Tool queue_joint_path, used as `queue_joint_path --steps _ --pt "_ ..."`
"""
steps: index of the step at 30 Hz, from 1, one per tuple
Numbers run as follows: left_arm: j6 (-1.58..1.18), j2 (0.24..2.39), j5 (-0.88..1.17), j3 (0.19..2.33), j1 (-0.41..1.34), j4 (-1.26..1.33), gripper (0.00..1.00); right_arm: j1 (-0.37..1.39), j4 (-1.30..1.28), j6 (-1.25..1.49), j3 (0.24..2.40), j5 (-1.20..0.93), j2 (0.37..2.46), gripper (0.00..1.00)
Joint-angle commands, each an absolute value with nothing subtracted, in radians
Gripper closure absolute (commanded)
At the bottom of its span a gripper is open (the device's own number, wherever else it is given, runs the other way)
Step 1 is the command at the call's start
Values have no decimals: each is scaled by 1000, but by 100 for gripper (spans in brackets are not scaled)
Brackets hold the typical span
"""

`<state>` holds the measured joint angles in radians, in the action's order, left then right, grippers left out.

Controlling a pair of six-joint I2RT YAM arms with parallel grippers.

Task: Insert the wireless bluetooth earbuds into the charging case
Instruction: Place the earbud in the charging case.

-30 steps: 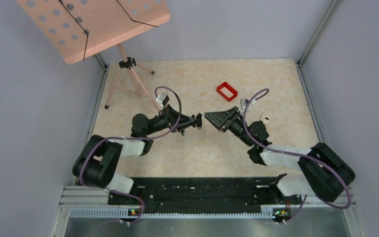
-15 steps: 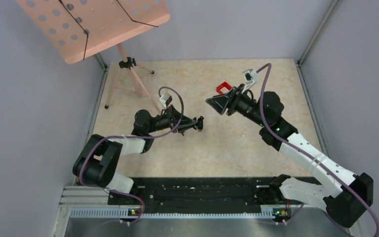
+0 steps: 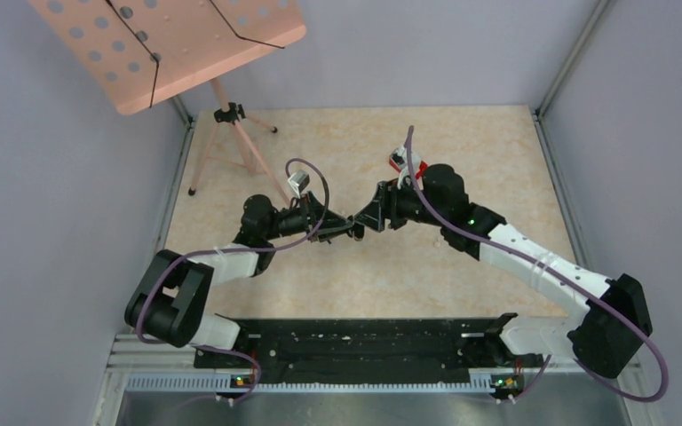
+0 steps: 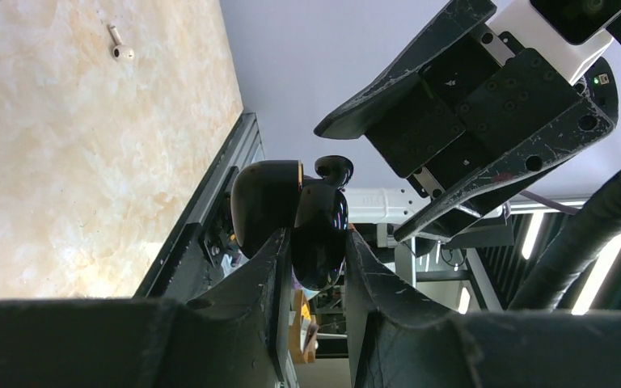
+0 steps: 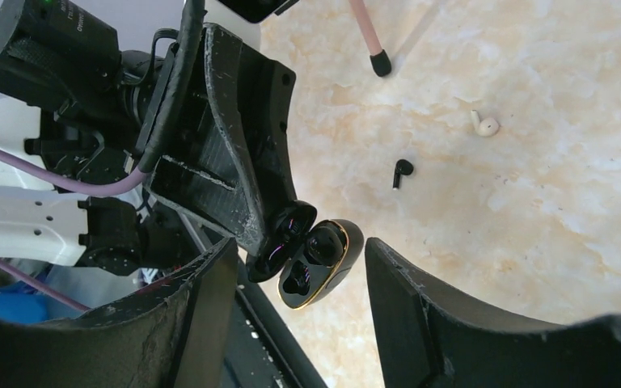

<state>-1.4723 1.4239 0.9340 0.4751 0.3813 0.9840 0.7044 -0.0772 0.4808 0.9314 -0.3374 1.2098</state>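
My left gripper is shut on the glossy black charging case and holds it in the air, lid hinged open. In the right wrist view the case shows a gold rim and two dark wells. My right gripper is open, one finger on each side of the case without touching it. The dark earbud and the pale cream earbud lie on the table beyond. Another pale earbud shows in the left wrist view. In the top view the grippers meet tip to tip at mid-table.
The red tray sits behind the right arm, mostly hidden. A pink music stand stands at the back left, and one of its rubber feet is near the earbuds. Metal rails edge the table.
My right arm swung back from over the red tray and down toward the left gripper; its open jaws now flank the held case. The left arm barely moved.
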Motion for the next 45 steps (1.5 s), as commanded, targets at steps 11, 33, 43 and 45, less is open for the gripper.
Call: queue_joint_path --steps 11,33,43,45 --pt "-1439 1398 922 506 387 999 100 712 -50 464 965 -343 1230 49" --pt "-1440 1391 913 497 390 1001 100 712 -29 503 935 -371 1220 63" --pt "-1440 1391 910 494 391 1005 100 711 -33 528 922 -355 1224 79" --pt "-1440 1393 910 492 391 1007 100 712 -33 535 918 -353 1222 80"
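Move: The right hand's spread fingertips already straddle the black earbud at the case; its head lies about 1 cm ahead of the hand point and 1 cm below. The case body lies about 1 cm back, 1 cm left and 1 cm below, the lid level ahead, 1 cm left and 1 cm above. The left hand, still gripping the lid, has the earbud about 2 cm ahead, 2 cm right and 1 cm above. The right fingers close by about two-thirds around the earbud's head, the hand settling down roughly half a centimetre. ##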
